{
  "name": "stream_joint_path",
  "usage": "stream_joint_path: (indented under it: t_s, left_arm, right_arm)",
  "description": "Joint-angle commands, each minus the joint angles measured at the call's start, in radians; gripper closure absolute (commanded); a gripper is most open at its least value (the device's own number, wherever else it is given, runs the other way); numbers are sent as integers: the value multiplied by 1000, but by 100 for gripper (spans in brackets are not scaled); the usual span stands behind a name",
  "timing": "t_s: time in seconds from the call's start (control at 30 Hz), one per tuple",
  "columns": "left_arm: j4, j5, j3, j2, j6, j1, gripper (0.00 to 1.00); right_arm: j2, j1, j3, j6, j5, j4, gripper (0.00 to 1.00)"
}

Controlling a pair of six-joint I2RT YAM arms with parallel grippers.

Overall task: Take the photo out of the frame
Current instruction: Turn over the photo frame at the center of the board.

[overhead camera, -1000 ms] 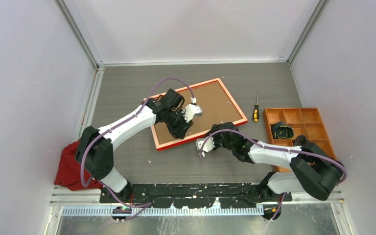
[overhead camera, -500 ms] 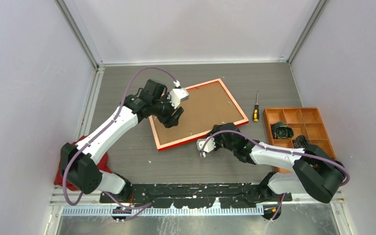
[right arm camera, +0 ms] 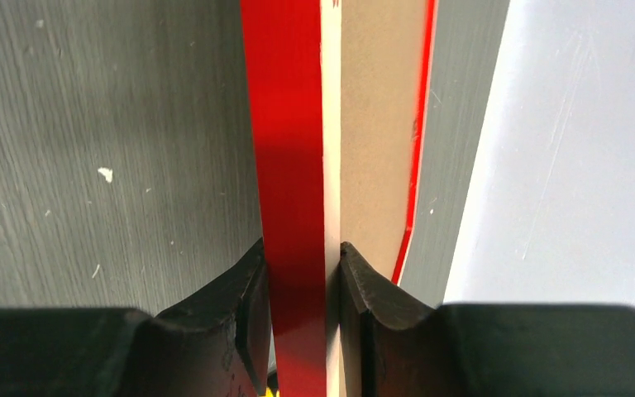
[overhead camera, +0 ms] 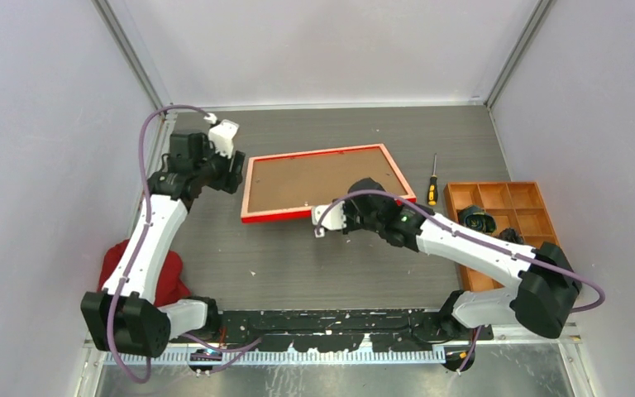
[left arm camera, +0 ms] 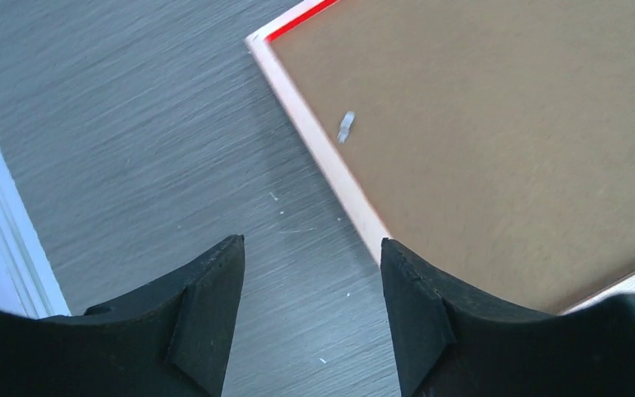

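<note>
The frame [overhead camera: 298,215] is held back up over the middle of the table, its near side lifted, its red rails around a brown backing board [overhead camera: 322,178]. The photo is hidden under that board. My right gripper [overhead camera: 349,212] is shut on the frame's near rail; in the right wrist view its gripper [right arm camera: 302,248] pinches the red rail [right arm camera: 285,124] from both sides, with the board [right arm camera: 380,124] beside it. My left gripper [overhead camera: 233,174] hangs open at the frame's left end. In the left wrist view this gripper [left arm camera: 310,244] holds nothing, with bare table between its fingers and the frame's rim [left arm camera: 314,141] just ahead.
A screwdriver [overhead camera: 432,192] lies right of the frame. Further right stands an orange compartment tray [overhead camera: 508,198] with a dark object [overhead camera: 475,222] inside. A red cloth [overhead camera: 165,277] sits at the near left by the left arm's base. Walls enclose the table on three sides.
My left gripper has opened and drawn back to the far left, off the backing board. The frame has swung round square to the back wall, my right gripper moving with its near rail.
</note>
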Motion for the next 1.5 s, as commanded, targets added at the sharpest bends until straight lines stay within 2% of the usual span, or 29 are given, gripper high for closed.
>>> stream_joint_path:
  t_s: [0.0,0.23,0.63,1.17,1.3,1.47]
  left_arm:
    - [77,58,-58,-85,-37,90,37]
    - [130,82,-130,-139,-73,195,36]
    - [147,99,-157,-153,-86,207,36]
    - [150,137,-166,-155,-92,212,36]
    - [149,158,-166,-154,-93,213,36]
    - [146,188,-167,-147,-93,213,35]
  right_arm:
    - [6,1,228,211,34,-195,99]
    - [92,5,498,373,28,-370,99]
    - [228,7,833,587,-6,-526,99]
    - [365,-16,1202,904,-100,-633,99]
    - [381,-77,1227,1008,-102,-601,99]
    - [367,-304,1136,1220,-264,-509,99]
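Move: The right hand already pinches the tilted photo frame by its raised near edge; the frame's middle lies about 9 cm ahead of that hand, 7 cm left and 3 cm below. Still from the right hand, the screwdriver is roughly 9 cm ahead and 18 cm right, the wooden tray some 35 cm right and 6 cm back, both about 10 cm lower. The frame's middle is about 25 cm right of the left hand, 3 cm ahead and 12 cm below. Still pinching the frame, the right hand rises about 18 cm and leftward, twisting 60 degrees; the left edges away. ##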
